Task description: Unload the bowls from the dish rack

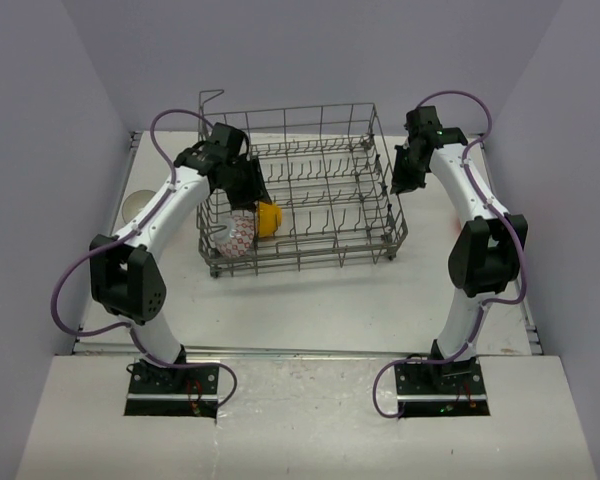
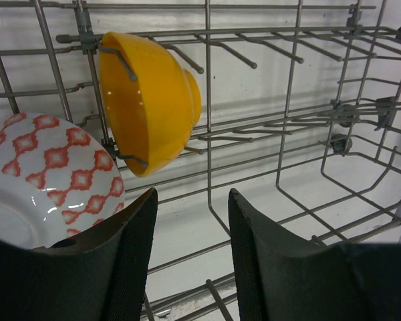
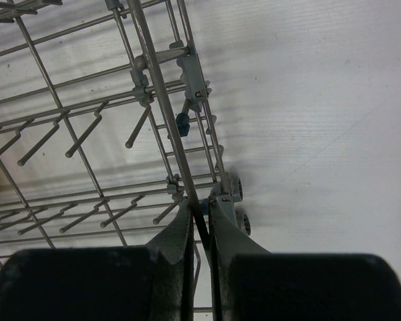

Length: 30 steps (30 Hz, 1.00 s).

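Observation:
The grey wire dish rack (image 1: pixel 380 180) stands at the middle of the table. Two bowls rest on their edges in its left end: a yellow one (image 1: pixel 268 218) (image 2: pixel 154 100) caught between tines, and a white one with a red pattern (image 1: pixel 237 236) (image 2: pixel 47 174) nearer the front corner. My left gripper (image 1: pixel 242 190) (image 2: pixel 190 194) reaches inside the rack, open and empty; the patterned bowl lies just beside its left finger. My right gripper (image 1: pixel 395 182) (image 3: pixel 199 204) is shut on an upright wire of the rack's right side wall (image 3: pixel 154 87).
A pale round object (image 1: pixel 135 207) lies on the table left of the left arm, partly hidden by it. Upright tines (image 2: pixel 291 87) fill the rack's floor. Grey walls close in the table on three sides.

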Motion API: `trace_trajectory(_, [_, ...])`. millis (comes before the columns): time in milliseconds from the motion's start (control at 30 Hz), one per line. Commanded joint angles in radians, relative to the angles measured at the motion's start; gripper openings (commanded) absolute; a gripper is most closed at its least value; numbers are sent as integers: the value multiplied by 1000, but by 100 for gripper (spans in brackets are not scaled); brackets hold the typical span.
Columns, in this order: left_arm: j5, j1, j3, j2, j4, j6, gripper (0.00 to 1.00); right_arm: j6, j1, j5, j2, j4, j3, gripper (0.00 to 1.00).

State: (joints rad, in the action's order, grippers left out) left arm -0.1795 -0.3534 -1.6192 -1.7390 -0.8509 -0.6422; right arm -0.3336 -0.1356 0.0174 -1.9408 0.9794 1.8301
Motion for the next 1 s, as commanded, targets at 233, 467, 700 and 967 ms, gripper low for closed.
trace_trajectory(233, [-2, 1, 42, 10, 47, 39, 49, -76, 2, -42, -38, -15, -57, 0])
trace_trajectory(467, [14, 2, 32, -30, 59, 52, 49, -73, 2, -42, -38, -16, -57, 0])
trace_trajectory(700, [9, 4, 21, -82, 79, 59, 50, -71, 4, -42, -44, -10, -38, 0])
trace_trajectory(967, [-18, 22, 36, -132, 160, 76, 50, -70, 4, -43, -47, -12, -42, 0])
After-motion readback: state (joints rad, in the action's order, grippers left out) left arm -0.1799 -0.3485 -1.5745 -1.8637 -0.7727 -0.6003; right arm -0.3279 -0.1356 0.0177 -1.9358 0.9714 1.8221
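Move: The yellow bowl stands on its side in the rack, about 4 cm ahead of the left hand, 2 cm to its right and some 10 cm below. The red-and-white patterned bowl lies at much the same depth, about 6 cm to that hand's left and level with it fore and aft. From the right hand, the yellow bowl is roughly 31 cm left, 3 cm back and 7 cm lower. The left hand sinks about 6 cm towards the yellow bowl, easing briefly partway, with its fingers still half open. ##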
